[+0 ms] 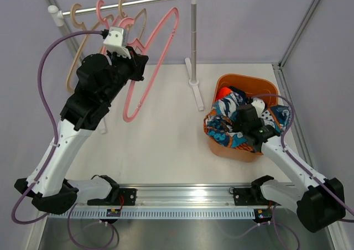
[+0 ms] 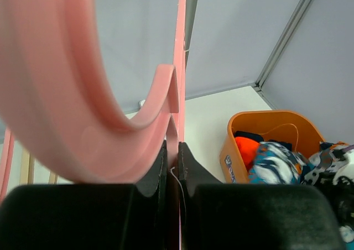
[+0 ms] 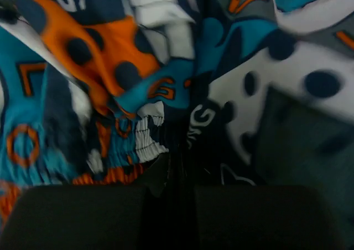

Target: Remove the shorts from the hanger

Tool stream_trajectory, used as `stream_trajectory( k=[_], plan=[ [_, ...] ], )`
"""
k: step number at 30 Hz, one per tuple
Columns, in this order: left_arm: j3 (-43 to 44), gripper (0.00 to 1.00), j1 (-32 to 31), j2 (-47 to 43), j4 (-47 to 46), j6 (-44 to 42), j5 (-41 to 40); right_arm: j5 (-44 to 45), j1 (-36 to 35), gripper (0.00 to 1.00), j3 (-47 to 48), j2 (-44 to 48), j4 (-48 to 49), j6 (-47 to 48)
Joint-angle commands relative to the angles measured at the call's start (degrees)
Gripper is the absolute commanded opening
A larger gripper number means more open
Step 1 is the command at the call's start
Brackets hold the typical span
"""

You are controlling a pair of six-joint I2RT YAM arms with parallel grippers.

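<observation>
The multicolour shorts (image 1: 221,123) lie bunched in the orange basket (image 1: 249,84), spilling over its left rim. My right gripper (image 1: 244,129) is down in them, and in the right wrist view it (image 3: 180,167) is shut on a fold of the printed cloth (image 3: 110,67). Bright orange-red shorts (image 1: 223,93) show beneath at the basket's far side. My left gripper (image 1: 139,67) is raised by the rack, shut on the thin bar of a bare pink hanger (image 1: 157,67). In the left wrist view the bar (image 2: 180,67) is pinched between the black fingers (image 2: 191,167).
A white clothes rail (image 1: 133,4) on a post (image 1: 193,40) stands at the back, carrying several bare beige and pink hangers (image 1: 102,17). The post's foot (image 1: 193,83) sits between the hangers and the basket. Grey walls close in the back and sides.
</observation>
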State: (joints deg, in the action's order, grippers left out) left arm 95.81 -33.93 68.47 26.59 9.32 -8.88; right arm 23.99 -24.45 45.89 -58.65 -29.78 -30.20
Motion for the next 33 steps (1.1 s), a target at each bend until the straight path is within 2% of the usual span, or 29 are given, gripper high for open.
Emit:
stream_trajectory(
  k=[1, 7, 15, 18, 19, 21, 22, 25, 33],
  plan=[
    [3.3, 0.0, 0.4, 1.7, -0.1, 0.7, -0.6, -10.9, 3.3, 0.0, -6.3, -2.7, 7.8, -9.0],
    [5.4, 0.0, 0.6, 2.9, 1.8, 1.2, -0.4, -18.4, 3.6, 0.0, -9.7, -4.9, 13.7, -10.5],
    [9.3, 0.0, 0.8, 6.2, 6.1, 0.9, -2.3, -22.7, 3.6, 0.05, -10.1, -7.1, 15.7, -8.5],
    [12.3, 0.0, 1.1, 8.6, 9.1, 0.2, -2.7, -21.1, 3.6, 0.07, -10.6, -6.1, 14.8, -9.0],
    [13.3, 0.0, 1.1, 9.0, 9.9, 0.0, -2.8, -19.9, 3.6, 0.17, -10.7, -4.9, 14.5, -9.0],
    [14.5, 0.0, 1.6, 10.6, 11.1, -0.4, -2.8, -18.0, 3.6, 0.28, -9.8, -1.2, 11.7, -8.5],
    [15.8, 0.0, 1.8, 11.2, 11.8, -0.6, -2.9, -16.1, 3.6, 0.39, -9.1, -0.2, 10.6, -8.0],
    [17.7, 0.0, 2.5, 12.8, 13.7, -1.7, -3.0, -13.1, 3.6, 0.55, -5.6, 3.3, 6.5, -5.3],
    [22.9, 0.0, 6.8, 17.7, 15.9, -2.7, 0.3, -10.3, 3.5, 0.82, 5.2, 9.3, -1.1, 0.7]
  ],
)
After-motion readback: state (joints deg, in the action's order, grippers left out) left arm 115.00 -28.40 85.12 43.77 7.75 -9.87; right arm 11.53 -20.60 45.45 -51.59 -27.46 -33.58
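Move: The right hand, its closed fingers still holding the patterned shorts, is already over the orange basket, whose middle is about 1 cm ahead, 1 cm left and 7 cm below; the red shorts lie some 12 cm ahead and 7 cm left, 3 cm down. From the left hand, pinching the emptied pink hanger, the rail is about 21 cm ahead, 5 cm left and 8 cm up, with a beige hanger roughly 19 cm ahead, 6 cm left, 3 cm up. The right hand pushes the bunched patterned shorts about 5 cm farther down into the basket, shifts some 4 cm left with a roll of about 15 degrees that lifts its left side, then opens wide to let go of them and starts back up, drifting a little right. Meanwhile the left hand keeps its pinch on the pink hanger and carries it forward towards the rail, sinking slightly on the way and tipping its fingers down a little. ##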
